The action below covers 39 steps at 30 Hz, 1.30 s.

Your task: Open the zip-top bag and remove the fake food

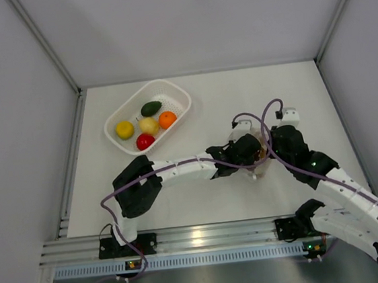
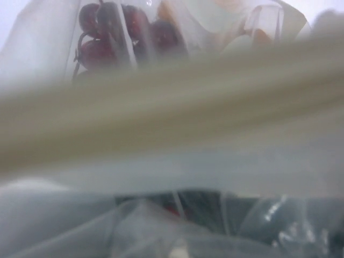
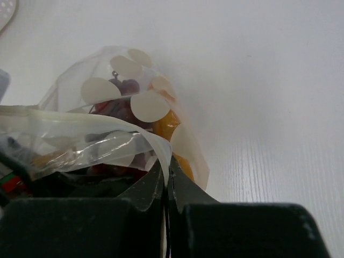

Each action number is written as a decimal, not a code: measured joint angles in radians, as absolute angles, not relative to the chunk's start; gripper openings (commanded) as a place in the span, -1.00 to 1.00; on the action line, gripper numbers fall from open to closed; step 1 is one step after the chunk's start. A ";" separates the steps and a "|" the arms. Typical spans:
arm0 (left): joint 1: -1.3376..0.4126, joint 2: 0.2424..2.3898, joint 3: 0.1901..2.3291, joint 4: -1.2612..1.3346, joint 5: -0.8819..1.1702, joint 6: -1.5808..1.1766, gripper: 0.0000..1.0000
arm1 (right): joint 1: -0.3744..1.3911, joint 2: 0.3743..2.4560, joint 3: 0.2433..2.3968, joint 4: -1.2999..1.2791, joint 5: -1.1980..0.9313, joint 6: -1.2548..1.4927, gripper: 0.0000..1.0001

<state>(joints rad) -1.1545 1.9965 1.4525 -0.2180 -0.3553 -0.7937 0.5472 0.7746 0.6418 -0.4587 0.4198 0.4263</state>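
The zip-top bag (image 3: 134,107), clear with white dots, stands on the table between both grippers (image 1: 257,170). Purple grapes (image 3: 126,86) and an orange-yellow piece (image 3: 164,124) show inside it. My right gripper (image 3: 167,161) is shut on the bag's upper edge, with the film pinched between its black fingers; it sits at the bag's right (image 1: 269,150). My left gripper (image 1: 251,150) is in the bag's open mouth, closed on something there. In the left wrist view blurred bag plastic (image 2: 172,134) hides its jaws, and the grapes (image 2: 105,32) show behind it.
A white perforated basket (image 1: 177,92) at the back left holds an avocado (image 1: 150,108), a lemon, a pale yellow round fruit, an orange (image 1: 167,119) and a red apple (image 1: 145,141). White walls close in the table on three sides. A metal rail (image 1: 199,238) runs along the near edge.
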 measured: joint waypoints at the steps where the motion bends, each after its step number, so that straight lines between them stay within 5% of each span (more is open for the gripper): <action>1: -1.155 1.975 1.444 -0.218 -0.355 -0.791 -1.00 | 0.547 0.786 0.646 -0.451 0.419 0.424 -1.00; 26: -1.089 1.723 1.298 -0.202 -0.257 -0.690 -1.00 | 0.560 1.035 0.736 -0.411 0.420 0.377 -1.00; 39: -1.082 1.678 1.288 -0.184 -0.043 -0.626 -1.00 | 0.620 1.053 0.835 -0.414 0.524 0.338 -1.00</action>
<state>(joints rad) -1.0824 1.6779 1.2884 -0.1844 -0.0429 -0.6262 0.6197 1.0534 0.8352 -0.4141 0.5236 0.3382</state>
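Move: The left hand is down at the bag with its fingers already closed on the grapes. The basket's middle lies some 36 cm to its left, 18 cm ahead and about 6 cm lower. In it, the orange is about 30 cm left and 16 cm ahead, the red apple 37 cm left and 9 cm ahead. From the right hand, which already pinches the rim, the bag's body is about 5 cm left, level with it fore and aft, and 10 cm below. Keeping its grip on the grapes, the left hand draws them up about 9 cm towards the bag's mouth, drifting some 4 cm left, then easing back about 3 cm and turning roughly 15 degrees clockwise. The right hand keeps pinching the rim and carries it about 4 cm forward and 3 cm left, first dipping 2 cm, then rising to slightly above its starting height. ##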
